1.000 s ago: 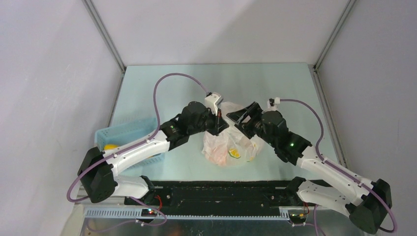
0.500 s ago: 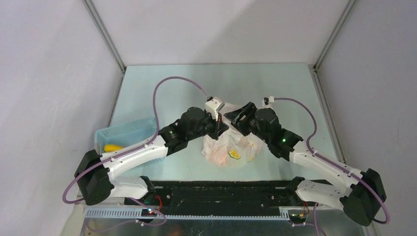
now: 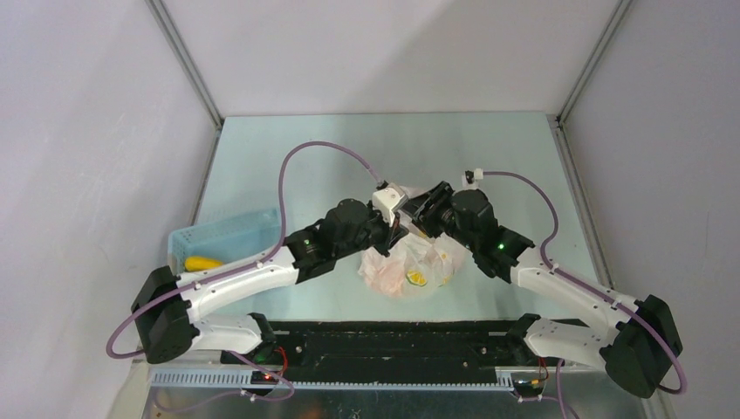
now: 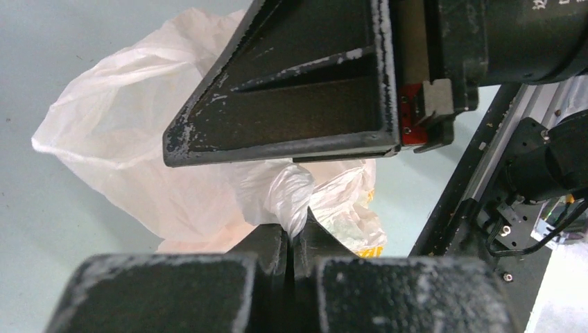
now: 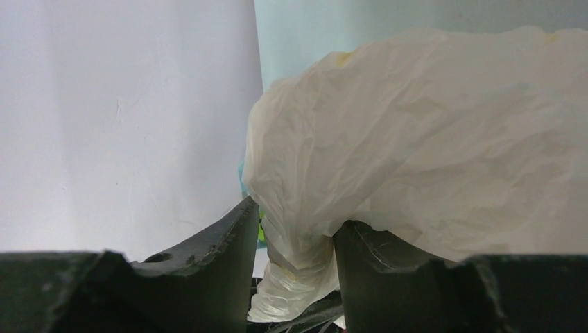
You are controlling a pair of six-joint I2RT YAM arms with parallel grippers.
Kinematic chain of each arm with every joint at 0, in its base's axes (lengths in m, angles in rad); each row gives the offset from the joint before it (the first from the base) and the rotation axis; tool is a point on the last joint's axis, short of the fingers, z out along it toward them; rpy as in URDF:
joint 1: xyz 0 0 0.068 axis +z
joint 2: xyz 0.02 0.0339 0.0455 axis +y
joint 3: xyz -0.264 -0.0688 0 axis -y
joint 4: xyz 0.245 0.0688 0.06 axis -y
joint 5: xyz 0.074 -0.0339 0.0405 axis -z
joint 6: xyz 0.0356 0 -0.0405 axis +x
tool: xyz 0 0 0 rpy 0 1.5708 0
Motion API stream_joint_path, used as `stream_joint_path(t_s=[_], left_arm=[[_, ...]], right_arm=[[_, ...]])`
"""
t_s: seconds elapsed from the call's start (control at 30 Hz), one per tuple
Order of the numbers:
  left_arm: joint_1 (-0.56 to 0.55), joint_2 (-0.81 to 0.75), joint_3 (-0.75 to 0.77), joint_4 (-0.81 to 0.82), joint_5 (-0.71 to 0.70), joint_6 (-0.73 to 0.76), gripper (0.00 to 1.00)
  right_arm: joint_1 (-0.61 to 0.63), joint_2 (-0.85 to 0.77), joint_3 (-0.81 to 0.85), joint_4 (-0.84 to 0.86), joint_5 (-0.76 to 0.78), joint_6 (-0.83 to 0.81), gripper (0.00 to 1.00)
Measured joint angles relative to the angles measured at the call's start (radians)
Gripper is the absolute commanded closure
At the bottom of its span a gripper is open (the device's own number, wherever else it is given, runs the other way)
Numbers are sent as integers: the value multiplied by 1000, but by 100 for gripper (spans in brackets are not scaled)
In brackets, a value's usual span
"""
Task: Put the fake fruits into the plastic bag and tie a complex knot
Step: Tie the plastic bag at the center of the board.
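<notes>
The plastic bag lies at mid-table, and yellow fake fruits show dimly through it. My left gripper is shut on a twisted white tail of the bag. The right gripper stands open astride a bunched strip of the bag; the plastic touches one of its fingers and leaves a gap at the other. In the top view both grippers meet above the bag's far end. They cover the neck, so the knot is hidden.
A light blue basket stands at the left with a long yellow fruit in it. A black rail runs along the near edge by the arm bases. Grey walls close in the table on three sides.
Both grippers have moved toward each other over the bag's top. The right gripper's jaws have narrowed around the bunched plastic. The left gripper stays shut on its tail.
</notes>
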Motion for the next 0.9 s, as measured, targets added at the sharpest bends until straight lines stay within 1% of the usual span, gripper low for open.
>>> stream_joint_path(t_s=[0.1,0.2,0.23,0.33,0.37,0.4,0.43,0.47,0.5,0.53,0.57,0.6,0.63,0.67,0.73,0.9], left_arm=[[-16,0,0,0,-13,20,100],[-32,0,0,2,-32,32,100],[-37,0,0,4,-39,37,100],[-47,0,0,8,-58,46,100],[-48,0,0,9,-63,46,99],[-50,0,0,10,-65,47,94],[-51,0,0,11,-69,47,82],[-53,0,0,12,-72,47,73],[-55,0,1,11,-73,48,56],[-58,0,4,-6,-72,45,48],[-61,0,8,-25,-71,50,34],[-65,-2,11,-47,-71,47,29],[-68,-6,12,-64,-71,48,20],[-70,-16,12,-88,-71,44,13],[-72,-55,6,-139,-71,43,9],[-50,-225,-13,-264,-31,19,6]], right_arm=[[-2,0,0,1,-5,-3,65],[-2,0,0,1,-6,-10,78],[-2,0,0,0,-5,-13,80],[-2,-2,0,1,2,-32,94],[-1,-3,0,1,2,-43,100],[-1,-6,0,3,2,-55,100],[-1,-9,0,6,2,-68,100],[-1,-12,0,12,1,-83,100],[-1,-14,0,23,-2,-101,100],[-3,-16,0,43,-8,-119,100],[-8,-17,0,64,-23,-137,100],[-18,-19,0,86,-48,-156,100],[-25,-20,0,101,-69,-175,100],[-36,-22,0,117,-105,-200,100],[-51,-33,2,134,-172,-273,100],[-64,-101,15,139,-354,-509,100]])
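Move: The left hand still holds the plastic bag's twisted neck; the part that the right fingers will shut on lies about 2 cm ahead and 3 cm right of it, level. For the open right hand, that part is already between its fingers, about 1 cm to the left. The filled bag body sits some 12 cm below both hands, about 4 cm back and 3 cm right of the left, 6 cm straight back from the right. Right fingers pinch the bag's twist, rising about 6 cm and back; left lets go, withdrawing back and left. ##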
